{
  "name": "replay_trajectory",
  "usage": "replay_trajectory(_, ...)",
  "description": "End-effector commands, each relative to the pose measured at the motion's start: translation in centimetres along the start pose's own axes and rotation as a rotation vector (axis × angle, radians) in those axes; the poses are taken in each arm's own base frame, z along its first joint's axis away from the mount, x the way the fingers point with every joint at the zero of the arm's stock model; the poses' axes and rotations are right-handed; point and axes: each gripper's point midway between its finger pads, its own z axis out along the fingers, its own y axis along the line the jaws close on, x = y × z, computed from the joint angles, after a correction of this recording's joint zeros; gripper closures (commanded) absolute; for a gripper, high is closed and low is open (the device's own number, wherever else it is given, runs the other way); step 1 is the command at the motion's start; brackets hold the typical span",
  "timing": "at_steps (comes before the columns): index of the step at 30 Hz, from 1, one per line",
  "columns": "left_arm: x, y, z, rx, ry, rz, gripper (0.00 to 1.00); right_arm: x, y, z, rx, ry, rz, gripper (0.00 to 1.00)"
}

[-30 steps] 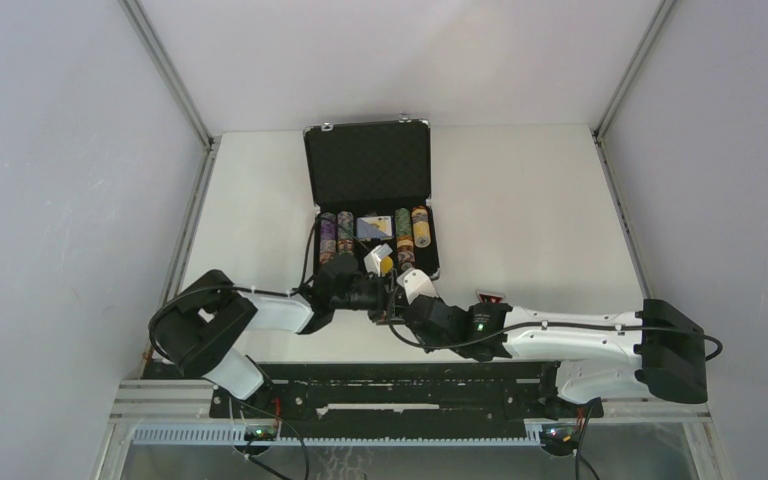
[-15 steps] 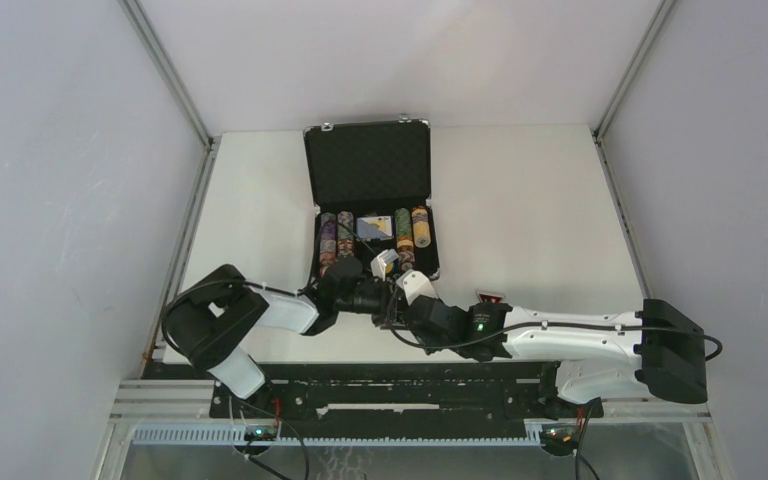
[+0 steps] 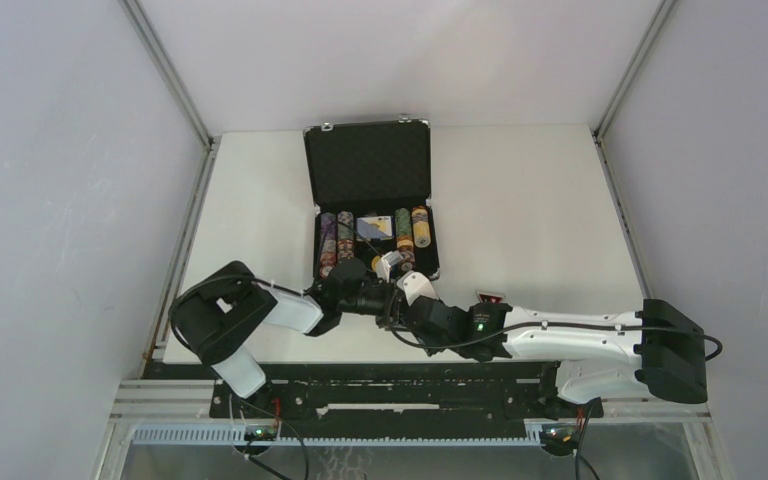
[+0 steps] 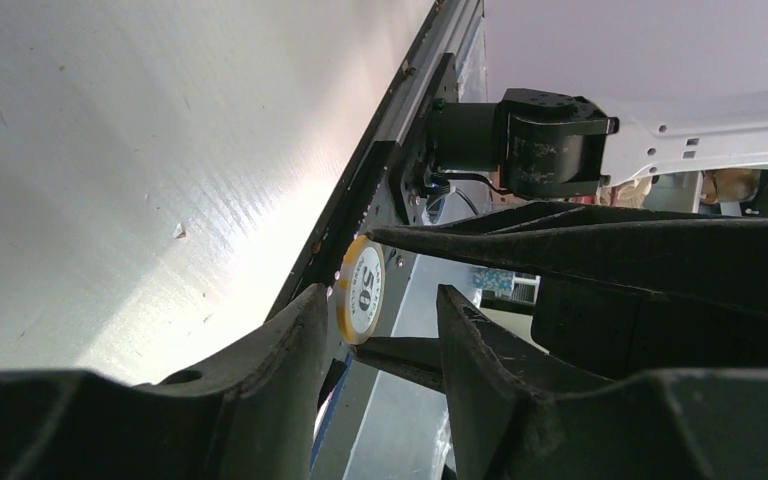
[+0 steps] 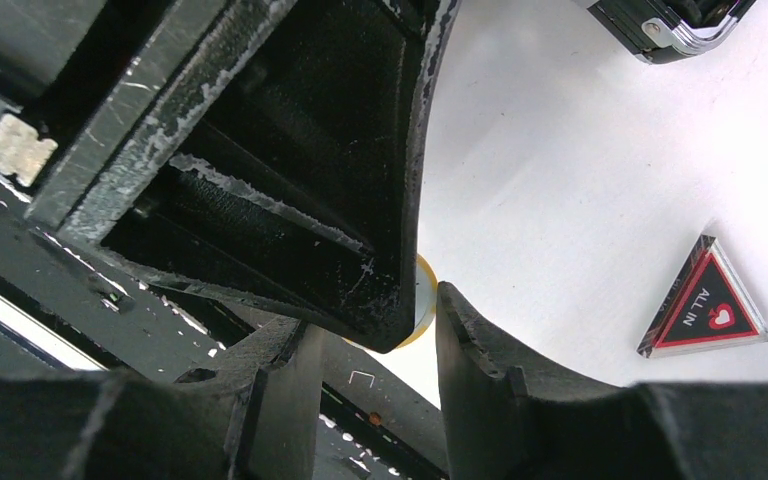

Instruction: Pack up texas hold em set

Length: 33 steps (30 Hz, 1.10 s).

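Note:
The black briefcase [image 3: 367, 165] lies open at the table's middle, with chip stacks [image 3: 412, 228] and a card deck [image 3: 371, 227] in its tray. Both grippers meet just in front of it. My right gripper [image 5: 371, 307] is shut on a yellow 50 chip [image 4: 364, 290], its fingers [image 4: 560, 235] pinching the rim above and below. The chip stands upright between the fingers of my left gripper [image 4: 380, 292], close to the left one, with a gap to the right one. The red-black triangle token [image 5: 705, 310] lies on the table to the right.
A silver corner of the briefcase [image 5: 675, 25] shows at the upper right of the right wrist view. The black rail along the table's near edge [image 3: 380, 385] runs just in front of the grippers. Grey walls enclose the table [image 3: 530, 200] on three sides.
My left gripper has narrowed its fingers around the chip. The right arm has stayed still with the chip.

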Motion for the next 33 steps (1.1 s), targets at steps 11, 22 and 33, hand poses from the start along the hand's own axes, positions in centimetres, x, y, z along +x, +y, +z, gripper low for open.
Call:
replay_trajectory(11, 1.0, -1.9, 0.8, 0.075, 0.069, 0.039, 0.63, -3.7, 0.0, -1.2, 0.0, -0.127, 0.042, 0.56)
replay_trajectory(22, 2.5, -1.6, 1.9, 0.064, 0.127, 0.05, 0.88, -4.0, 0.0, -1.5, -0.011, -0.142, 0.046, 0.56)
replay_trajectory(33, 1.5, -1.4, 1.7, 0.008, 0.053, 0.11, 1.0, -4.0, -1.7, -1.5, 0.054, -0.161, 0.106, 0.55)
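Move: The white-and-yellow 50 chip is still held on its rim by the right fingers, practically at that hand's point; the left hand's half-open fingers face it, the chip about 2 cm to their right at the same height. From the left hand the open case's middle is some 16 cm ahead, 3 cm left and 4 cm below. The ALL IN triangle lies roughly 16 cm right of the right hand, 5 cm ahead and 6 cm below. Creeping to its right and slightly back, about 2 cm in all, the left hand brings its fingers to the chip's place and shuts them, slowly at first and then quickly, until fully closed with nothing between them. The right hand holds nearly still, easing under 1 cm back, and its fingers lose the chip and draw in barely. ##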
